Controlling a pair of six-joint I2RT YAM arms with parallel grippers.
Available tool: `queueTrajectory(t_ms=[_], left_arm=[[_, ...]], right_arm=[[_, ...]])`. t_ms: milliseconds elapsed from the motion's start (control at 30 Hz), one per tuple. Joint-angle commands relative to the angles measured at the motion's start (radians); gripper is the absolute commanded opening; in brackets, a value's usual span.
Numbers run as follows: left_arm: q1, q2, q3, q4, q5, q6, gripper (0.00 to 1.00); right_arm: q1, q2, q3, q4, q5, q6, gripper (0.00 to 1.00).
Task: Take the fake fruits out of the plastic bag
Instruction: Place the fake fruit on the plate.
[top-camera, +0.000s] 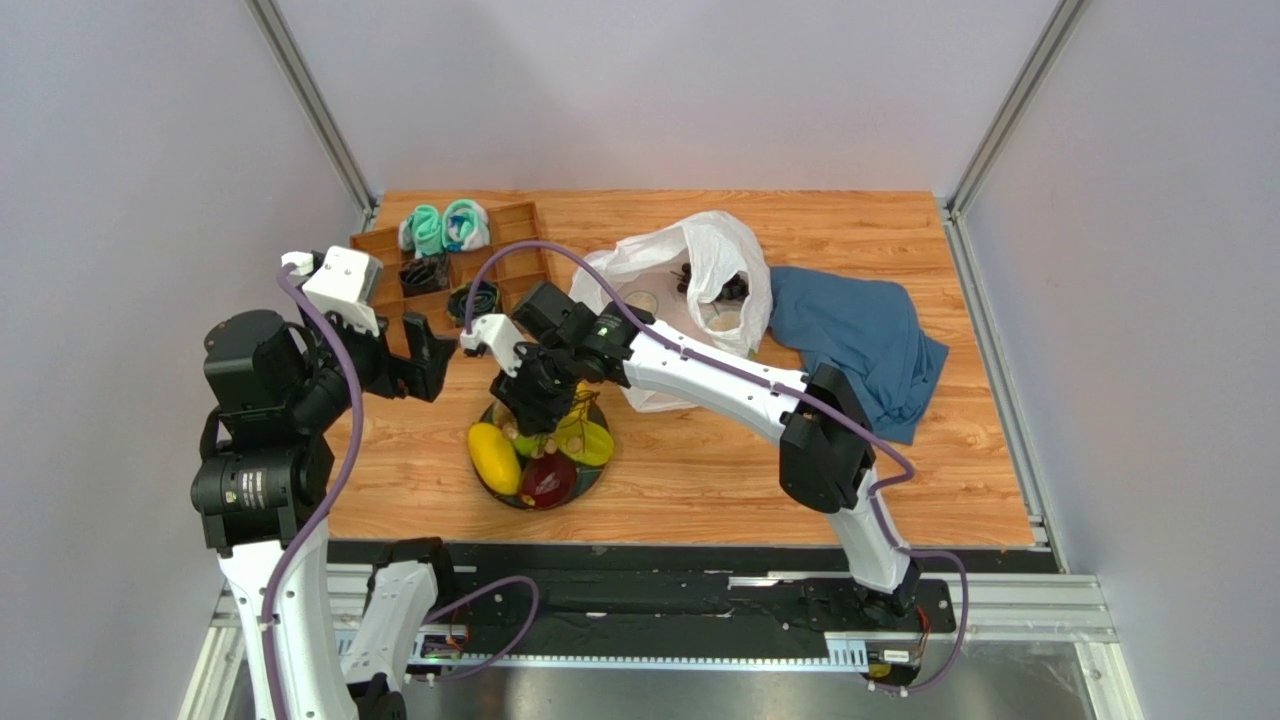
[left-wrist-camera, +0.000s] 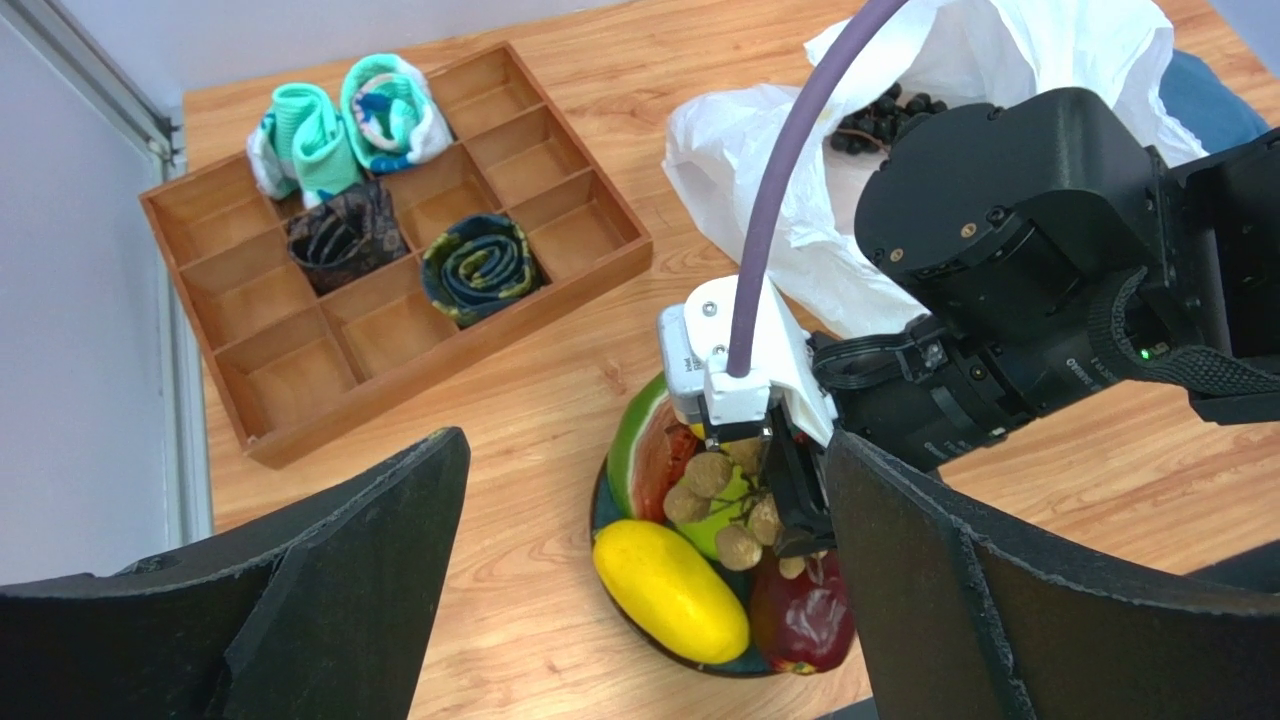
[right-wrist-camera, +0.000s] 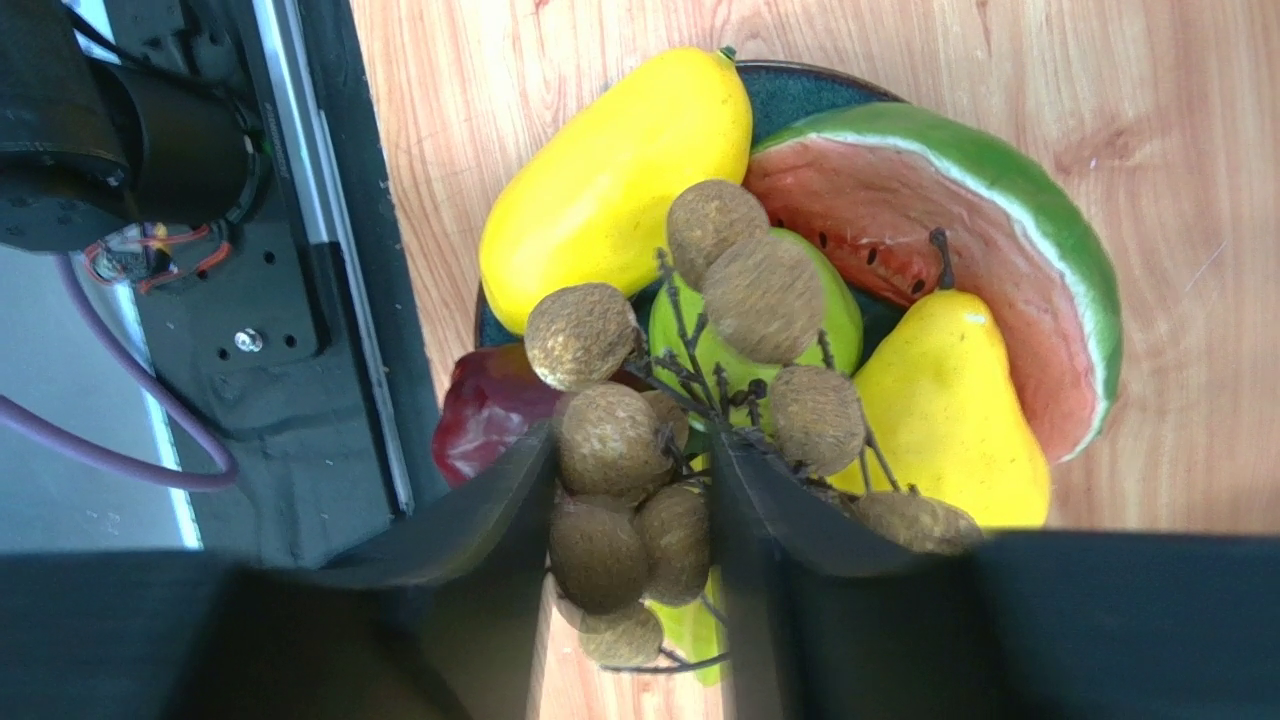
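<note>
My right gripper (top-camera: 537, 402) (right-wrist-camera: 631, 518) is opening around the tan grape bunch (right-wrist-camera: 613, 440) (left-wrist-camera: 706, 477) just above a dark dish (top-camera: 508, 497) (left-wrist-camera: 607, 510). In the dish lie a yellow mango (top-camera: 493, 456) (right-wrist-camera: 616, 180), a watermelon slice (right-wrist-camera: 962, 225) (left-wrist-camera: 649, 443), a yellow pear (right-wrist-camera: 947, 413), a green apple (right-wrist-camera: 836, 308) and a dark red fruit (top-camera: 549, 480) (left-wrist-camera: 804, 615). The white plastic bag (top-camera: 684, 263) (left-wrist-camera: 781, 195) lies open behind, with dark purple grapes (top-camera: 706, 281) (left-wrist-camera: 879, 117) inside. My left gripper (top-camera: 422, 360) (left-wrist-camera: 646, 495) is open and empty, left of the dish.
A wooden compartment tray (top-camera: 394, 245) (left-wrist-camera: 406, 375) at the back left holds teal-and-white rolls (top-camera: 443, 227) and dark rolled items. A dark blue cloth (top-camera: 857, 338) lies right of the bag. The right arm (top-camera: 721, 383) spans the table's middle.
</note>
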Motion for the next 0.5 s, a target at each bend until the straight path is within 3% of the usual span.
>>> queueTrajectory(t_ms=[0, 67, 100, 133, 333, 467], left_arm=[[0.011, 0.011, -0.011, 0.024, 0.036, -0.024, 0.97], [0.011, 0.014, -0.019, 0.033, 0.051, -0.029, 0.97], [0.009, 0.017, -0.022, 0.037, 0.054, -0.031, 0.96], [0.011, 0.023, -0.025, 0.043, 0.057, -0.038, 0.96], [0.009, 0.09, -0.008, 0.108, 0.103, -0.058, 0.99], [0.007, 0.173, 0.025, 0.168, 0.145, -0.095, 0.99]], right_arm=[[0.002, -0.028, 0.058, 0.05, 0.013, 0.042, 0.67], [0.008, -0.054, 0.064, 0.053, 0.011, 0.047, 0.8], [0.008, -0.071, 0.068, 0.05, 0.014, 0.056, 0.95], [0.008, -0.107, 0.067, 0.049, 0.02, 0.062, 1.0], [0.005, -0.314, -0.02, -0.013, 0.053, 0.008, 1.0], [-0.066, -0.408, -0.123, -0.068, 0.08, -0.043, 0.99]])
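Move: The right hand holds the brown longan bunch low over the fruit-filled plate, whose middle is about 3 cm back, 2 cm left and 7 cm below. Some 5 cm below the hand, the yellow pear lies 4 cm ahead and 2 cm right, the starfruit 2 cm back and 4 cm right, the dark red apple 7 cm back and 1 cm left. From the left hand, the plate is roughly 9 cm right, 2 cm back and 29 cm below. Right fingers open, release the longan bunch and rise some 10 cm, slightly right; left edges 3 cm forward. ##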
